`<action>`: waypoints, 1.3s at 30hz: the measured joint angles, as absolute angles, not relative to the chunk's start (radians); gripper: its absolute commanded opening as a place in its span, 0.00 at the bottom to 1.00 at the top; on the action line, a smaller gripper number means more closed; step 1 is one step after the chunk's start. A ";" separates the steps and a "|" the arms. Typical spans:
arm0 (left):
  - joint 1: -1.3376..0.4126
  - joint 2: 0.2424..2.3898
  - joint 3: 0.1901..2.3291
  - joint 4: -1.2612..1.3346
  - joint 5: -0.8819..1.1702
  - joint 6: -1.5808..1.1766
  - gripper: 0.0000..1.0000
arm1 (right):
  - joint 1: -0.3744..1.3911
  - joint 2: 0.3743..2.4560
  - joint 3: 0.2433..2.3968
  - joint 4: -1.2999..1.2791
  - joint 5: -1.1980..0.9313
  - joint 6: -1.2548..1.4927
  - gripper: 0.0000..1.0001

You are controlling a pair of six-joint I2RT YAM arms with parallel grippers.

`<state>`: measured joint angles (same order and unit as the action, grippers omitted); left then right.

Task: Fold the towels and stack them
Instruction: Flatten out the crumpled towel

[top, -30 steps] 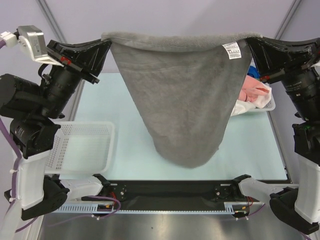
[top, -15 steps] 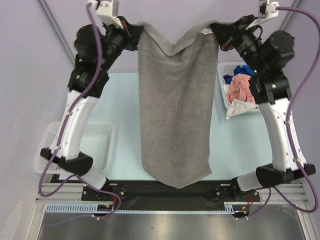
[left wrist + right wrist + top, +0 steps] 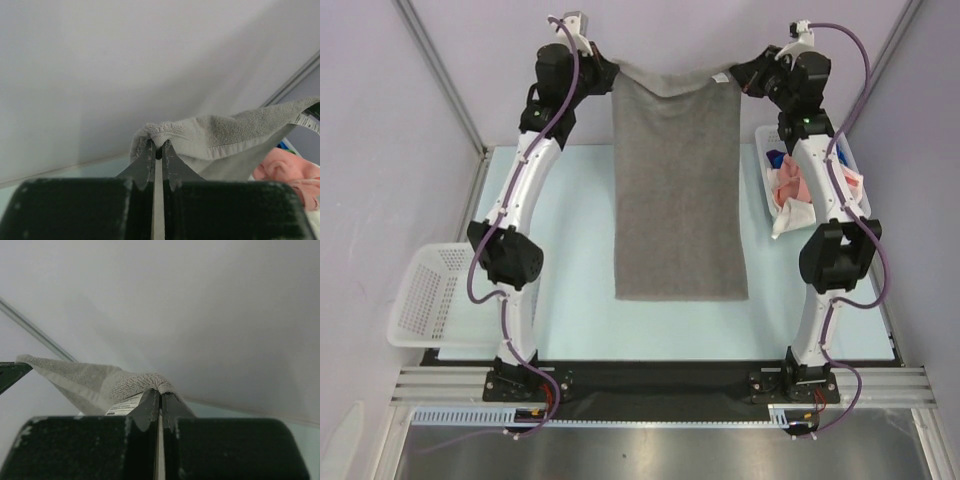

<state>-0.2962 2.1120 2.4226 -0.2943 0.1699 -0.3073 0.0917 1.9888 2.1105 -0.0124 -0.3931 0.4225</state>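
A grey towel (image 3: 677, 180) stretches from the far end of the table toward me, its near edge lying on the pale mat. My left gripper (image 3: 612, 73) is shut on its far left corner (image 3: 150, 131). My right gripper (image 3: 738, 77) is shut on the far right corner (image 3: 150, 381), where a white tag (image 3: 124, 404) shows. Both arms reach far forward and high. More towels, pink (image 3: 790, 180), blue (image 3: 774, 157) and white (image 3: 792, 216), lie heaped in a basket at the right.
A white lattice basket (image 3: 855, 190) holding the heap stands at the right edge of the mat. Another white lattice basket (image 3: 425, 300) sits at the near left, hanging over the table edge. Lilac walls close the back and sides.
Both arms have swung from close to the camera out to the far end of the table, carrying the towel's top edge. The towel went from hanging spread between the grippers to lying partly on the mat.
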 measured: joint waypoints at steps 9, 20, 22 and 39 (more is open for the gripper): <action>-0.286 2.119 2.224 -0.110 0.199 -0.355 0.00 | 0.069 2.068 2.075 0.066 -0.418 0.478 0.00; -0.313 1.971 1.615 0.102 0.205 -0.447 0.00 | 0.057 1.988 1.772 0.014 -0.435 0.524 0.00; -0.323 1.936 1.536 0.114 0.192 -0.456 0.00 | 0.054 1.954 1.698 0.004 -0.442 0.526 0.00; -0.345 1.896 1.725 0.171 0.060 -0.369 0.00 | 0.024 2.044 1.886 0.083 -0.477 0.589 0.00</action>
<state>-0.3447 1.8961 1.7252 0.1715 0.0601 -0.3687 0.0242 2.0441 1.8858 0.0830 -0.4767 0.5888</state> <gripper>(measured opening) 0.044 0.023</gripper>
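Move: Far out over the table and some 43 cm above it, both hands already hold the grey towel's two top corners. Its bottom hem, where the towel is being laid out, has its middle about 39 cm back and 43 cm below, 16 cm right of the left hand and 15 cm left of the right hand. The towel basket stands roughly 20 cm right of the right hand, level ahead; the empty basket is about 36 cm left and 37 cm back of the left hand. Dropping together with the towel's top corners still pinched, the hands sink about 20 cm, the left somewhat deeper, and draw back towards the hem in the lower part, wrists tipping down over 20 degrees. Then both reverse, rising and going forward again, the left by some 13 cm, the right by about 7, as the wrists tilt back up. ##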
